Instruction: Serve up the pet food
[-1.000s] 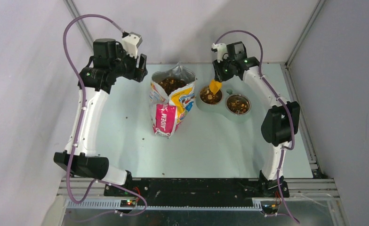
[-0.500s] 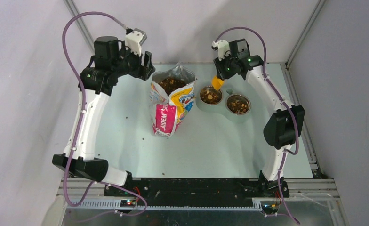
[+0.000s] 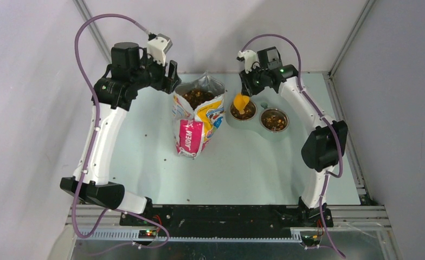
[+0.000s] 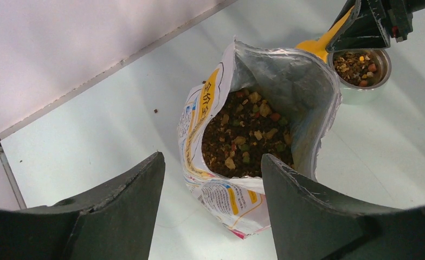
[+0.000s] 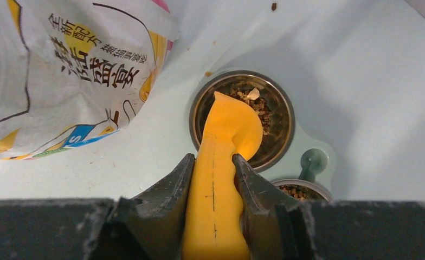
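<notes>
The pet food (image 4: 245,138) is dark-brown kibble with tan bits inside the open cartoon-cat bag (image 3: 197,116), which stands at the table's back middle. More kibble lies in the left steel bowl (image 5: 275,116) and the right steel bowl (image 3: 274,119). My right gripper (image 5: 213,160) is shut on the handle of the yellow scoop (image 5: 226,135), whose head hangs over the left bowl; the scoop also shows in the top view (image 3: 240,102). My left gripper (image 4: 213,165) is open and empty, held above the bag's left side, and shows in the top view (image 3: 169,76).
The two bowls sit in a pale green stand (image 3: 237,123) right of the bag. A few stray pellets lie on the table (image 3: 145,131). Grey walls close the back and sides.
My right gripper has moved the scoop slightly left over the left bowl. My left gripper has shifted slightly right toward the bag.
</notes>
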Tool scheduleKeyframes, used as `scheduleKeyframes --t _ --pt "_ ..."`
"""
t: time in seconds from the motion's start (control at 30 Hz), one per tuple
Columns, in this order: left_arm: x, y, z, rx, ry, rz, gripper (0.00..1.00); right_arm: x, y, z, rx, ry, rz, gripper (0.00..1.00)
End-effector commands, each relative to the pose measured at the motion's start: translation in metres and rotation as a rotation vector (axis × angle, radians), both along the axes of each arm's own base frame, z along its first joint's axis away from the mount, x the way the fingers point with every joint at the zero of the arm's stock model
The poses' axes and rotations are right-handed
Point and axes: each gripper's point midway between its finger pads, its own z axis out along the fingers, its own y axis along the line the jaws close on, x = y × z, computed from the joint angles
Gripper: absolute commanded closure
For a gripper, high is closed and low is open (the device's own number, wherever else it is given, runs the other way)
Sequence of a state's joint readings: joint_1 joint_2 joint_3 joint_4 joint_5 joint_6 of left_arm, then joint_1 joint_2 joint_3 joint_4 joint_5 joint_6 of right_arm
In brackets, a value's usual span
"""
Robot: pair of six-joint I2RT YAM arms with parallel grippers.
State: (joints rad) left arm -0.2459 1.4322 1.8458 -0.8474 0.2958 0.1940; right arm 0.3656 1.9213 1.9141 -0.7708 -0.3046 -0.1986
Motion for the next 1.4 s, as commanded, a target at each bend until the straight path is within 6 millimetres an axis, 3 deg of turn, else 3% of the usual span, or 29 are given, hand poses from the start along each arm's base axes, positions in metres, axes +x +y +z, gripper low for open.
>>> scheduleKeyframes --t 0.0,0.43,0.8,0.97,1.17,1.37 --pt "-0.009 0.000 0.016 0.004 -0.056 -0.013 0.27 0.006 0.004 0.002 0.016 -0.005 0.003 1.00" --pt "-0.007 -0.001 0.011 0.019 -0.047 -0.015 0.27 0.012 -0.011 -0.017 -0.062 -0.008 -0.030 1.00" --pt "-0.006 -0.004 0.007 0.025 -0.037 -0.022 0.27 0.021 -0.028 -0.016 -0.109 -0.040 -0.080 1.00" --pt "-0.007 -0.002 0.003 0.035 -0.032 -0.018 0.27 0.010 -0.020 0.016 -0.026 -0.057 -0.046 1.00" --pt "-0.007 -0.001 -0.001 0.044 -0.023 -0.017 0.27 -0.016 -0.007 0.082 0.121 -0.111 0.015 1.00" --pt "-0.009 0.000 -0.004 0.050 -0.019 -0.013 0.27 -0.028 -0.011 0.139 0.188 -0.182 -0.001 1.00"
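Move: The right hand holds the scoop over the left bowl, whose middle is about 18 cm below it, some 3 cm ahead and 1 cm to the left. The right bowl lies about 12 cm to this hand's right and 2 cm back; the food bag's middle is roughly 19 cm left, 5 cm back and 13 cm below. From the idle left hand the left bowl lies some 25 cm right, 12 cm ahead and 36 cm below. Down first and gently rightward, the right hand eases the scoop lower at the left bowl, about 2.5 cm each way, then turns round and lifts quickly by some 7 cm, drawing back slightly, to bring the scoop up clear of the bowl. The fingers keep their hold on the handle, and the wrist barely tilts. ##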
